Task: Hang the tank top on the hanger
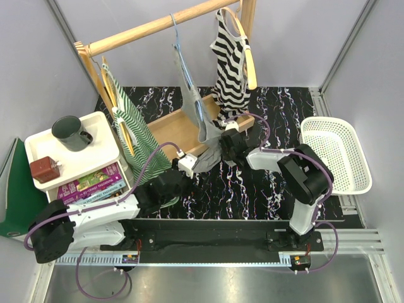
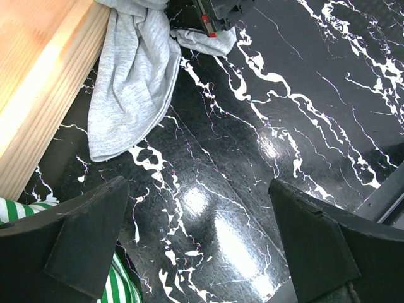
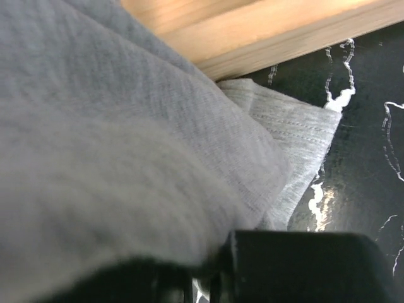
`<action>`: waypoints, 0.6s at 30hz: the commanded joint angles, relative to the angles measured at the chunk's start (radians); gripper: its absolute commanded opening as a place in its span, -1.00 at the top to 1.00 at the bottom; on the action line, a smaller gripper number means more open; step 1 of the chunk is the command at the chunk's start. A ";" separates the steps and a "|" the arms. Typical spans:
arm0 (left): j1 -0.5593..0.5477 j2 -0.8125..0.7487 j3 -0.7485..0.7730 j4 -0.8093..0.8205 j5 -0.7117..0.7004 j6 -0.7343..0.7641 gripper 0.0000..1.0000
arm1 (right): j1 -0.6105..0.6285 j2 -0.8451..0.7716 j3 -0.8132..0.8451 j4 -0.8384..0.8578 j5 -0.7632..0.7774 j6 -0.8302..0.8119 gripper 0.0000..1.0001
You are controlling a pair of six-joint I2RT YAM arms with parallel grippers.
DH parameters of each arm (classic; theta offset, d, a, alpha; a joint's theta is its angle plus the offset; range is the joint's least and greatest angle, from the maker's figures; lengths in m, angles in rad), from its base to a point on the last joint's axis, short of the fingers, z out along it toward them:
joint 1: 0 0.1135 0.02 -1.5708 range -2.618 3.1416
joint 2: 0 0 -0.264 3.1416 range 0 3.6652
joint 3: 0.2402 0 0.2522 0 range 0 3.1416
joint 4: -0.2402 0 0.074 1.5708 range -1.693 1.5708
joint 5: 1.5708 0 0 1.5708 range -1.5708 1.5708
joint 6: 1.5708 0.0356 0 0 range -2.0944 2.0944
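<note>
The grey tank top (image 1: 197, 104) hangs from the light-blue wire hanger (image 1: 176, 39) on the wooden rail; its lower part drapes over the rack's wooden base onto the black marble mat. My right gripper (image 1: 216, 142) is shut on that lower hem; in the right wrist view grey knit (image 3: 126, 126) fills the frame above the gripper (image 3: 214, 259). My left gripper (image 1: 194, 161) is open and empty, low over the mat just left of the hem. In the left wrist view its gripper (image 2: 199, 246) frames bare mat, with the grey top (image 2: 132, 76) ahead.
A green-and-white striped top (image 1: 134, 129) and a black-and-white striped top (image 1: 230, 60) hang on wooden hangers either side. The rack's wooden base (image 1: 170, 129) lies behind the grippers. A white basket (image 1: 338, 151) stands at the right, and a white side table (image 1: 95, 142) with a mug (image 1: 71, 132) at the left.
</note>
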 commanded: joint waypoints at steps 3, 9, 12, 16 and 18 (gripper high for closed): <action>-0.004 -0.028 0.001 0.040 -0.021 0.003 -0.98 | -0.003 -0.145 0.106 -0.009 -0.079 0.030 1.00; -0.004 -0.028 -0.002 0.043 -0.024 0.002 -0.98 | -0.003 -0.153 0.213 0.020 -0.111 0.042 1.00; -0.004 -0.031 -0.005 0.042 -0.024 0.002 -0.98 | -0.004 -0.104 0.284 0.045 -0.117 0.041 1.00; -0.004 -0.038 -0.003 0.030 -0.033 0.005 -0.98 | -0.003 -0.005 0.379 0.091 -0.122 0.044 1.00; -0.004 -0.045 -0.005 0.022 -0.043 0.006 -0.98 | -0.001 0.026 0.428 0.129 -0.126 0.053 1.00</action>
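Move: My shut right fingers already hold the grey tank top's lower part, low over the marble; the middle of its blue hanger is about 15 cm ahead, 10 cm left and 25 cm up. The wooden tray's middle lies roughly 7 cm ahead, 10 cm left, at about my height, and the zebra top hangs some 16 cm ahead, 3 cm right and 20 cm up. From my left hand the hanger is about 27 cm ahead, 2 cm left, 17 cm up. Keeping the grey cloth pinched, I lift my right hand about 16 cm off the marble, adding some 7 cm each to the left and forward, to carry the lower end of the top over the tray's near edge towards the hanger. As I rise I tip my fingers up and roll the hand's left side upward, some 25 degrees in all. ##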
